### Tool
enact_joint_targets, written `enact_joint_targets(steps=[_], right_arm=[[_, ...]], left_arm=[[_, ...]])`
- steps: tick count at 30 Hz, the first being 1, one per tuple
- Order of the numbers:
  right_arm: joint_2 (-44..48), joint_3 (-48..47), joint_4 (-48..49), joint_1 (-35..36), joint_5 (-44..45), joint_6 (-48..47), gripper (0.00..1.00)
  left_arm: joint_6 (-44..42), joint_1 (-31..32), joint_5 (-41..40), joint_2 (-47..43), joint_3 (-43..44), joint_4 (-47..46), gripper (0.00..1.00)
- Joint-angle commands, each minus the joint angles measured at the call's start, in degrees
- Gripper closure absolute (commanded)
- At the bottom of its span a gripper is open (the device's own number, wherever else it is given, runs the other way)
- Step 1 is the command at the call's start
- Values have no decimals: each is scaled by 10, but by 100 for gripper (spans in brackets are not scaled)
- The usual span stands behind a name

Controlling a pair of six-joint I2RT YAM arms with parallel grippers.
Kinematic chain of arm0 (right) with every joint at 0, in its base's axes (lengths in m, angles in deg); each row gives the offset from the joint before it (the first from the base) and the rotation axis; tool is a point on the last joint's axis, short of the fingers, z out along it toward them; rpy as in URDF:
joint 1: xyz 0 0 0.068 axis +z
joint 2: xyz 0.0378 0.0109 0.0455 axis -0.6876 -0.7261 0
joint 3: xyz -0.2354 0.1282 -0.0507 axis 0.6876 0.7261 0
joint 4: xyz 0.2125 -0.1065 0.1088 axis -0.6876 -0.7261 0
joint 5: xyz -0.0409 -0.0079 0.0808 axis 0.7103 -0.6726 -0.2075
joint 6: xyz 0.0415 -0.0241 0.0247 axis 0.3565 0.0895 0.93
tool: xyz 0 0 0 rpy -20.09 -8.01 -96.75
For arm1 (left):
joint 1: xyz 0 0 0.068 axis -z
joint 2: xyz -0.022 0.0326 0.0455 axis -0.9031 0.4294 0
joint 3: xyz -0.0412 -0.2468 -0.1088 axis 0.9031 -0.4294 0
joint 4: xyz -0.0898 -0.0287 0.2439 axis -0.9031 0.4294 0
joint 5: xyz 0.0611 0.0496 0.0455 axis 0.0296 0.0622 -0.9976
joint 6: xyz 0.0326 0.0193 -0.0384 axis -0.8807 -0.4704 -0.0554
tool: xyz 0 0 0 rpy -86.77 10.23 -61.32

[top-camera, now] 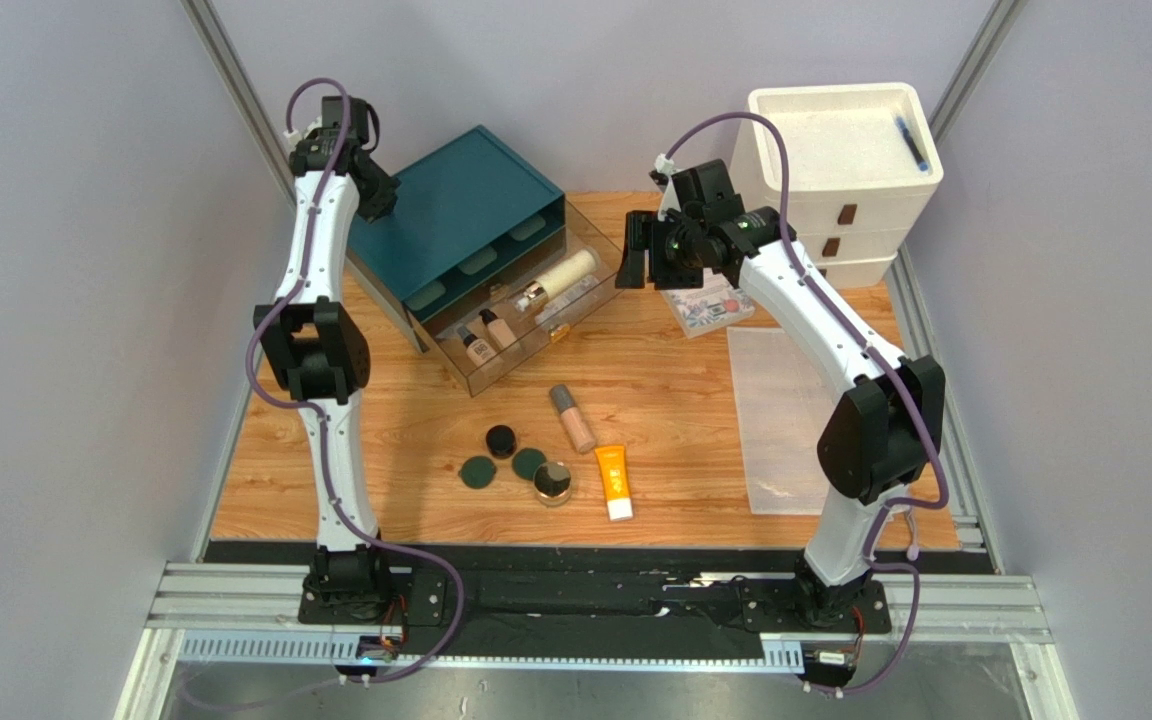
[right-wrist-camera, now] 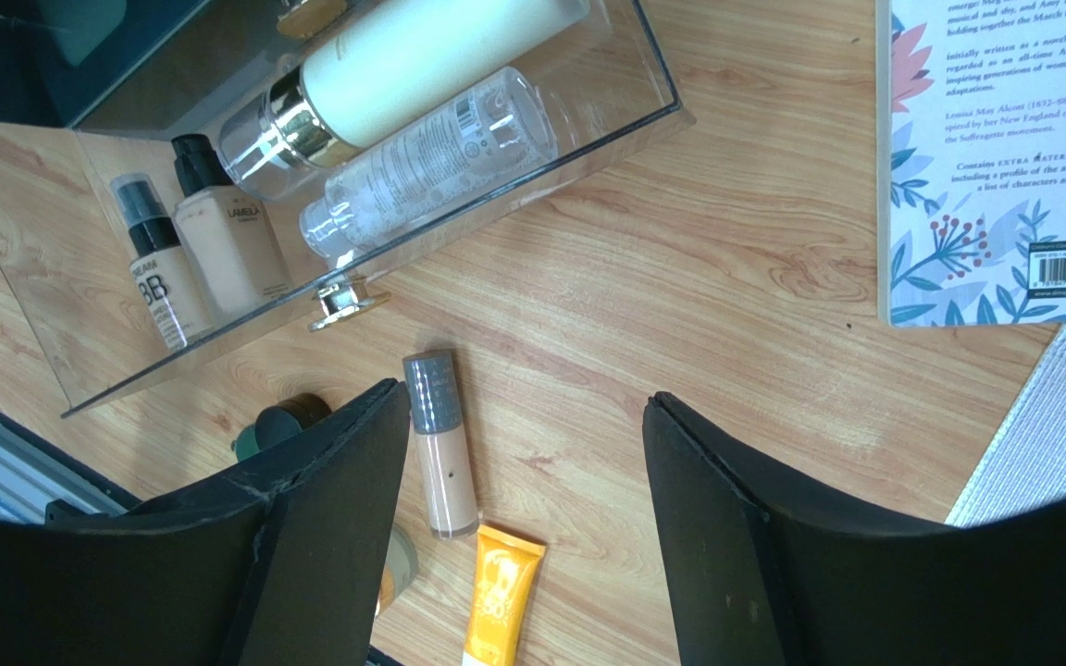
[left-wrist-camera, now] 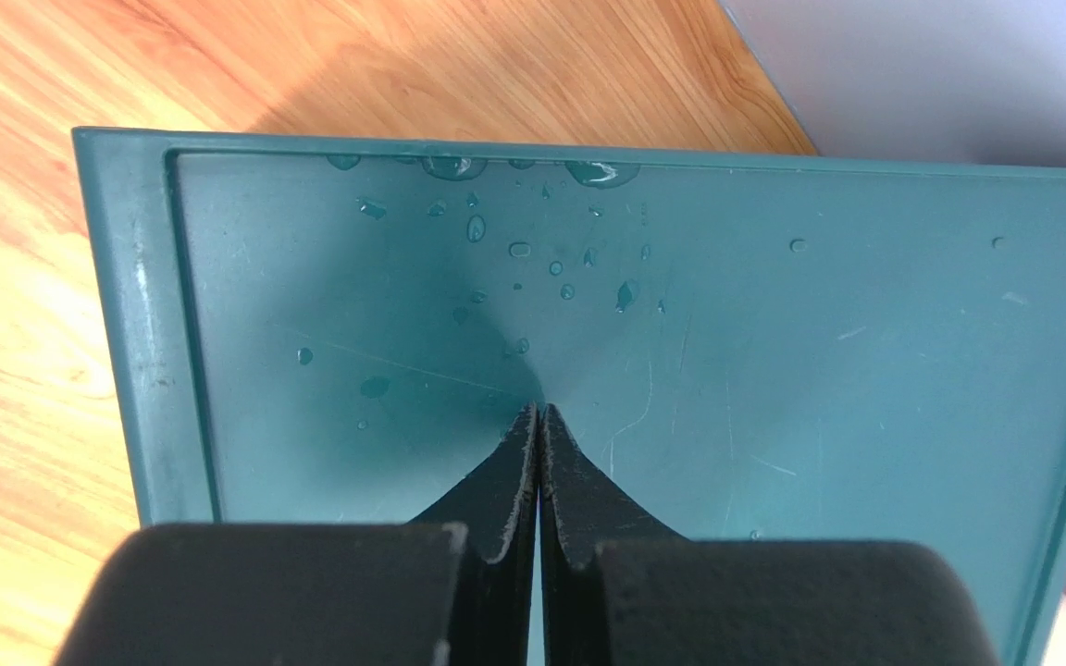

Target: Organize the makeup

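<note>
Loose makeup lies on the wooden table: a tan tube (top-camera: 572, 417) (right-wrist-camera: 441, 444), an orange white-capped tube (top-camera: 614, 480) (right-wrist-camera: 504, 597) and round dark compacts (top-camera: 501, 440) (top-camera: 479, 474) (top-camera: 528, 462), plus one with a gold lid (top-camera: 552, 483). The clear drawer (top-camera: 575, 308) (right-wrist-camera: 636, 132) holds a cream-gold bottle (right-wrist-camera: 414, 70), a clear tube (right-wrist-camera: 428, 160) and two beige bottles (right-wrist-camera: 226, 236) (right-wrist-camera: 163, 285). My right gripper (top-camera: 639, 252) (right-wrist-camera: 525, 403) hangs open and empty above the table, right of the drawer. Resting over the teal organizer's top (left-wrist-camera: 775, 361), my left gripper (top-camera: 384, 195) (left-wrist-camera: 539, 410) is shut on nothing.
The teal organizer (top-camera: 455, 210) stands at the back left with its clear drawer pulled out toward the middle. A patterned booklet (top-camera: 710, 308) (right-wrist-camera: 1004, 153) and a clear mesh pouch (top-camera: 785, 420) (right-wrist-camera: 1053, 430) lie to the right. A white drawer unit (top-camera: 838, 165) stands at the back right.
</note>
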Motion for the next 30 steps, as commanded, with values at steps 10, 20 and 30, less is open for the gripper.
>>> enact_joint_targets(steps=[10,20,30], right_arm=[[-21,59,-3,-6,-111,20,78],[-98,45,93,3,-155,45,100],[-208,-122,108,13,-167,89,100]], left_arm=[[-14,-15,92,45,-34,95,100],[-11,-15,117,28,-53,86,100],[-15,-10,136,15,-93,84,100]])
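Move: The right hand, about two-thirds open, has the middle of the open clear drawer front some 14 cm to its left, 3 cm back and 12 cm lower. The white pump bottle in the drawer lies about 12 cm left, 9 cm ahead; the foundation tube 10 cm left, 11 cm back; the book 14 cm right, 9 cm ahead. The left fingertips are at the teal cabinet top, its middle 10 cm right and 3 cm back; the drawer front is about 25 cm right, 20 cm back, 10 cm lower. Down about 9 cm goes the right hand, first drawing back some 3 cm while its fingers shut empty, then swinging left and finally forward towards the right part of the drawer front, fingers tipping some 15 degrees steeper. It ends low outside the clear panel, close against it. The shut left fingertips keep resting on the cabinet top, shifting about 1.5 cm right as the hand rolls slightly. ##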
